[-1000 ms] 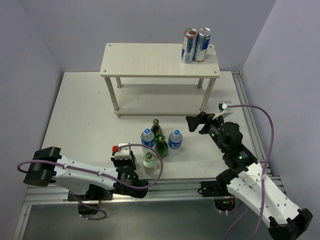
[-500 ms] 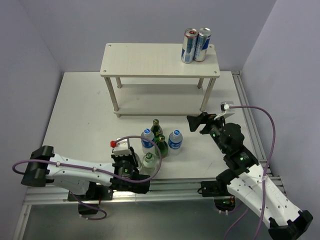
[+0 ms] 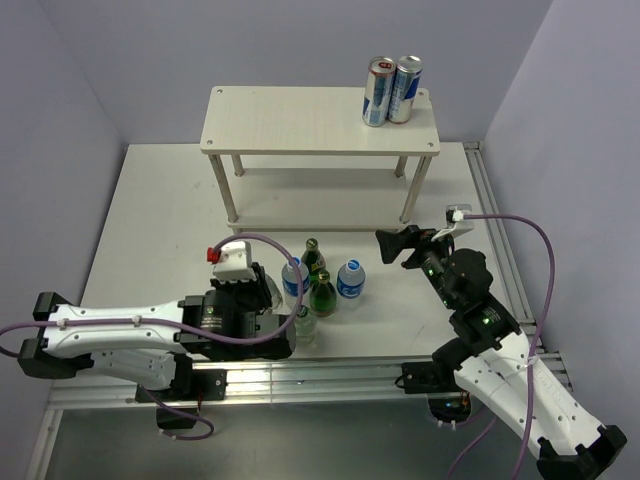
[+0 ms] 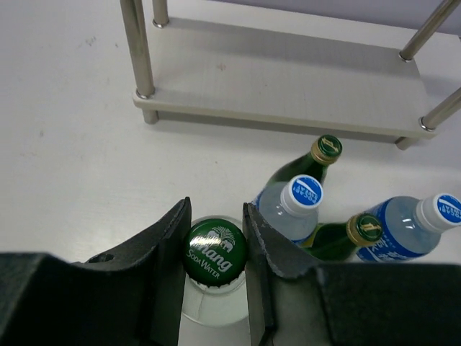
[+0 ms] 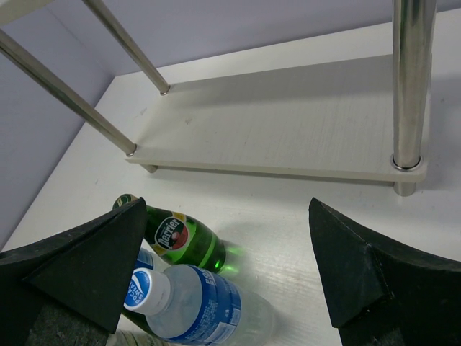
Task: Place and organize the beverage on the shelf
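Note:
My left gripper [image 4: 216,216] is shut on the neck of a clear soda water bottle [image 4: 214,251] with a green cap, at the near edge of the bottle cluster [image 3: 301,322]. Beside it stand two green glass bottles [image 3: 313,257] [image 3: 322,293] and two blue-labelled water bottles [image 3: 294,277] [image 3: 351,279]. The shelf [image 3: 300,120] stands behind them, and its lower board [image 4: 288,86] is bare. My right gripper [image 3: 392,245] hangs open to the right of the cluster, facing a Perrier bottle [image 5: 180,238] and a water bottle [image 5: 194,303].
Two tall cans [image 3: 392,90] stand side by side at the right end of the shelf's top board. A metal shelf leg [image 5: 410,86] rises close ahead of my right gripper. Purple walls close in the table on three sides.
My left wrist has risen and swung toward the shelf, staying shut on the soda water bottle. The right gripper has barely shifted. The other bottles stand where they were.

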{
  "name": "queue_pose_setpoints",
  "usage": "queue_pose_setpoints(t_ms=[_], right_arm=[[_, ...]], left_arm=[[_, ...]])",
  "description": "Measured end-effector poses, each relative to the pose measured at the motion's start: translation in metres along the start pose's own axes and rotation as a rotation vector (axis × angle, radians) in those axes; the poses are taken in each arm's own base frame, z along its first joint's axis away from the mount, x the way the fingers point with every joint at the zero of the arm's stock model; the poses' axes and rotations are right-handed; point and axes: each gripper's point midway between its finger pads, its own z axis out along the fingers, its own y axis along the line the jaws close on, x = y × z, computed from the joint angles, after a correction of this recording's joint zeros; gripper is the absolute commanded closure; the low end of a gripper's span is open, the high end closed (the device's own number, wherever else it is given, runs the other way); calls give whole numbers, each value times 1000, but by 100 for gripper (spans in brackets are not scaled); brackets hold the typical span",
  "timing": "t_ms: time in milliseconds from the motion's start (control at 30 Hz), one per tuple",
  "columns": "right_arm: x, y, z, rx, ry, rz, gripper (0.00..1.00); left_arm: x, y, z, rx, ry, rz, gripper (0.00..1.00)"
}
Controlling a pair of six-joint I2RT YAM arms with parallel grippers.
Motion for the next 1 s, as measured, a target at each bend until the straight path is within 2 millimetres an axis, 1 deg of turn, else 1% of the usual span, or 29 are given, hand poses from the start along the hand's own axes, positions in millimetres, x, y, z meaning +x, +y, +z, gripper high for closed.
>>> queue_pose_setpoints(t_ms=[100, 200, 267, 400, 467, 500, 533, 600, 633, 700, 800, 867, 933, 1000], right_arm=[[0, 0, 0, 0, 0, 0, 0], [0, 0, 0, 1, 0, 0, 0], [0, 0, 0, 1, -1, 0, 0], [-1, 0, 0, 2, -2, 0, 0], [-1, 0, -1, 3, -5, 1, 0], [-1, 0, -1, 2, -6, 1, 0], [-1, 0, -1, 2, -7, 1, 0], [-1, 0, -1, 2, -7, 1, 0], [-2, 0, -1, 2, -7, 1, 0], [-2, -1, -1, 4, -8, 1, 0], [-3, -1, -2, 6, -13, 2, 0], [-4, -1, -2, 5, -18, 4, 0], [-4, -1, -3, 3, -21, 6, 0], [-4, -1, -4, 3, -21, 7, 0]], left_arm=[[-17, 3, 2, -10, -16, 58, 100], [-40, 4, 5, -20, -43, 119, 100], [-57, 0, 8, -12, -73, 151, 100], [-94, -11, 16, 53, -134, 143, 100], [-120, -11, 21, 59, -174, 145, 100], [-141, -13, 22, 62, -200, 152, 100], [-153, -11, 25, 43, -215, 150, 100], [-186, -13, 32, 18, -254, 146, 100], [-205, -16, 36, 9, -274, 146, 100], [-234, -22, 43, -4, -307, 138, 100], [-283, -35, 57, -12, -356, 138, 100], [-309, -42, 69, -13, -385, 125, 100], [-331, -49, 80, -14, -411, 121, 100], [-349, -53, 96, -18, -428, 128, 100]])
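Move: The left hand holds a clear bottle by its neck, bound for the free left part of the upper shelf, some 30 cm ahead, 1 cm left and 7 cm higher. The cans there stand about 30 cm ahead, 21 cm right and 15 cm up. Below the hand by roughly 19 cm are the other clear bottle, 2 cm back and 5 cm right, and the nearer water bottle, 6 cm ahead and 4 cm right. From the right hand that free part lies about 21 cm ahead, 22 cm left and 8 cm up. Up and forward, gathering speed, the left hand carries the bottle away from the group on the table towards the left part of the upper shelf, rising some 32 cm while reaching about 18 cm outward, steeply at first and more forward near the end. The wrist tilts the fingertips up by roughly 25 degrees; the fingers keep their pinch on the neck under the green cap. ##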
